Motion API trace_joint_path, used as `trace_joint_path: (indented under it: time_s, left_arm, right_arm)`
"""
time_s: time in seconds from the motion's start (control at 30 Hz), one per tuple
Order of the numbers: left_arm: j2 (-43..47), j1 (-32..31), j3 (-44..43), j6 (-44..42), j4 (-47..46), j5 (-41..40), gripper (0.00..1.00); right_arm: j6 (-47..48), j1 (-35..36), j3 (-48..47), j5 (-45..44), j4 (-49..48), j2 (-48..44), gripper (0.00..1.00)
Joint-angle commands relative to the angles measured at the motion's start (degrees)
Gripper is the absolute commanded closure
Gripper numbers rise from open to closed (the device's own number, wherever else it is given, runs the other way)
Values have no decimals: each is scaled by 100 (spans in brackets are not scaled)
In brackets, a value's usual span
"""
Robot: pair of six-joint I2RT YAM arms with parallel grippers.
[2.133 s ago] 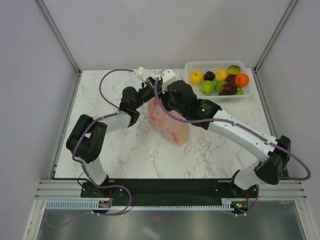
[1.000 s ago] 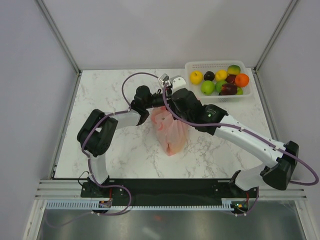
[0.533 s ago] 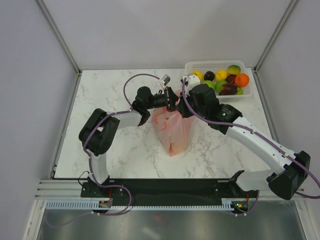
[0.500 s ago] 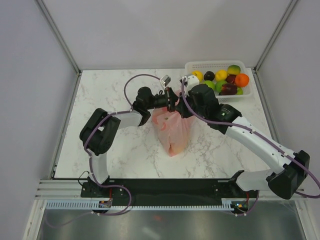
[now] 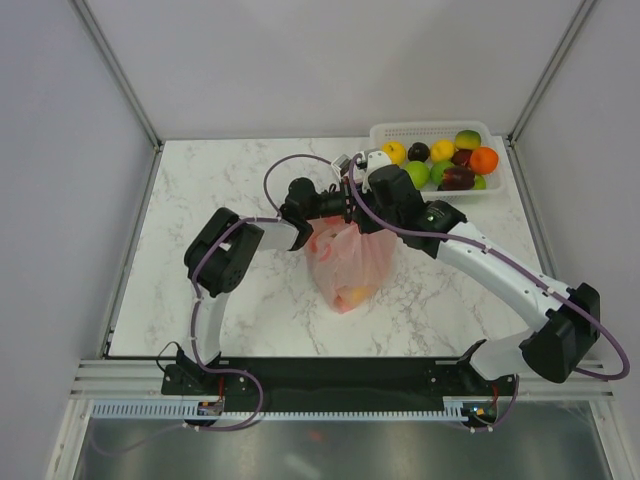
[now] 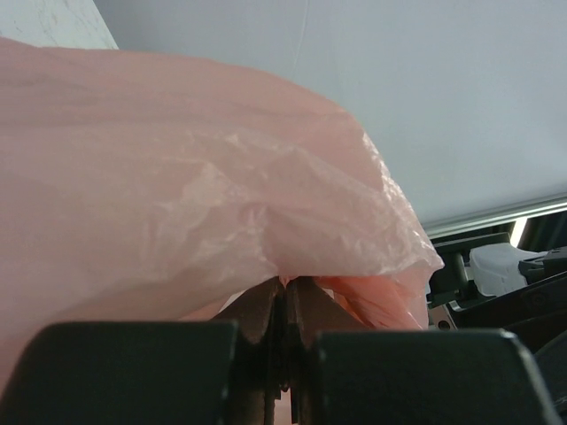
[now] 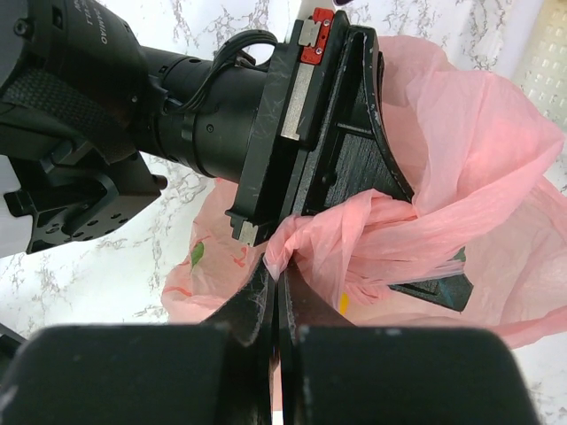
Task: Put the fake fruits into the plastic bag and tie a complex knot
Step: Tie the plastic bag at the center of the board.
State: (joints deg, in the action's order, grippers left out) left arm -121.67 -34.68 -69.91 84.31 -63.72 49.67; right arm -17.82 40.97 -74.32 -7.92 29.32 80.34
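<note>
The pink plastic bag (image 5: 352, 262) hangs over the marble table, held up by its top. My left gripper (image 5: 341, 205) comes in from the left and is shut on a fold of the bag (image 6: 195, 168). My right gripper (image 5: 357, 208) faces it from the right, its jaws shut on a bunched edge of the bag (image 7: 461, 168), close against the left gripper's black body (image 7: 319, 142). A yellow fake fruit (image 7: 343, 304) shows through the plastic. More fake fruits (image 5: 442, 150) lie in the basket. No knot is in view.
A white lattice basket (image 5: 400, 130) stands at the table's back right corner, just behind the right wrist. Purple cables loop above both wrists. The table's left half (image 5: 200, 190) and front strip are bare marble.
Both grippers have shifted right and a little nearer, carrying the bag's top. The bag now hangs longer and straighter under them. The left elbow has swung right.
</note>
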Motion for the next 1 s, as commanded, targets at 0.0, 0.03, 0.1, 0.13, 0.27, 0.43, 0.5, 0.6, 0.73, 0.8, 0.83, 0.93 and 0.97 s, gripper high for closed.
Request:
trace_joint_path:
  time_s: [0.0,0.03,0.1,0.13,0.27,0.43,0.5,0.6,0.73,0.8,0.83,0.93,0.97]
  left_arm:
    - [2,-66,-243,464,-747,131,96]
    - [64,-66,-242,446,-712,122,96]
    - [108,-66,-216,411,-659,113,97]
    - [152,-66,-207,393,-641,104,97]
    - [222,-66,-181,191,-335,60,98]
    - [407,-48,-163,-266,421,-45,98]
    - [459,-48,-172,-345,484,-63,98]
    - [512,-39,-181,-389,545,-63,98]
    - [469,-57,-207,-407,563,-45,98]
    - [460,-57,-234,-372,537,-19,98]
    - [460,-57,-234,-354,519,-19,98]
    - [477,-57,-225,-345,501,-10,98]
    - [503,-66,-207,-345,501,-19,98]
  right_arm:
    - [-46,-1,-188,-201,65,44,100]
    - [-11,-1,-179,-183,56,18,100]
    - [-10,7,-170,-174,47,-9,98]
    - [7,-1,-170,-183,56,-27,97]
    - [25,-1,-118,-306,65,-106,96]
    - [51,-10,-3,-473,21,-246,86]
    - [60,-28,14,-508,-5,-255,85]
    - [60,-63,32,-491,-58,-246,84]
    - [69,-98,76,-456,-146,-246,76]
    - [69,-89,85,-430,-163,-238,73]
    - [77,-98,85,-412,-164,-220,73]
    - [60,-98,93,-394,-181,-229,68]
    - [60,-98,94,-394,-181,-238,65]
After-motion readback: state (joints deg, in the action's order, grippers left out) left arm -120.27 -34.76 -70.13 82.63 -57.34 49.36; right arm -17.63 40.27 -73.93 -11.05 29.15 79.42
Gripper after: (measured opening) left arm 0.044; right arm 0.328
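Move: The right fingers are already shut on the twisted bag strand, which wraps the left gripper. From this hand the fruit-filled bag body hangs about 6 cm back, 4 cm left and 16 cm below; the fruit basket stands some 24 cm ahead, 17 cm right and 18 cm lower. For the left hand, the pinched strand is level ahead, roughly 4 cm to its left and 1 cm above. The right fingers open about a third around the twisted bag strand, easing roughly 1.5 cm right; left stays shut. ##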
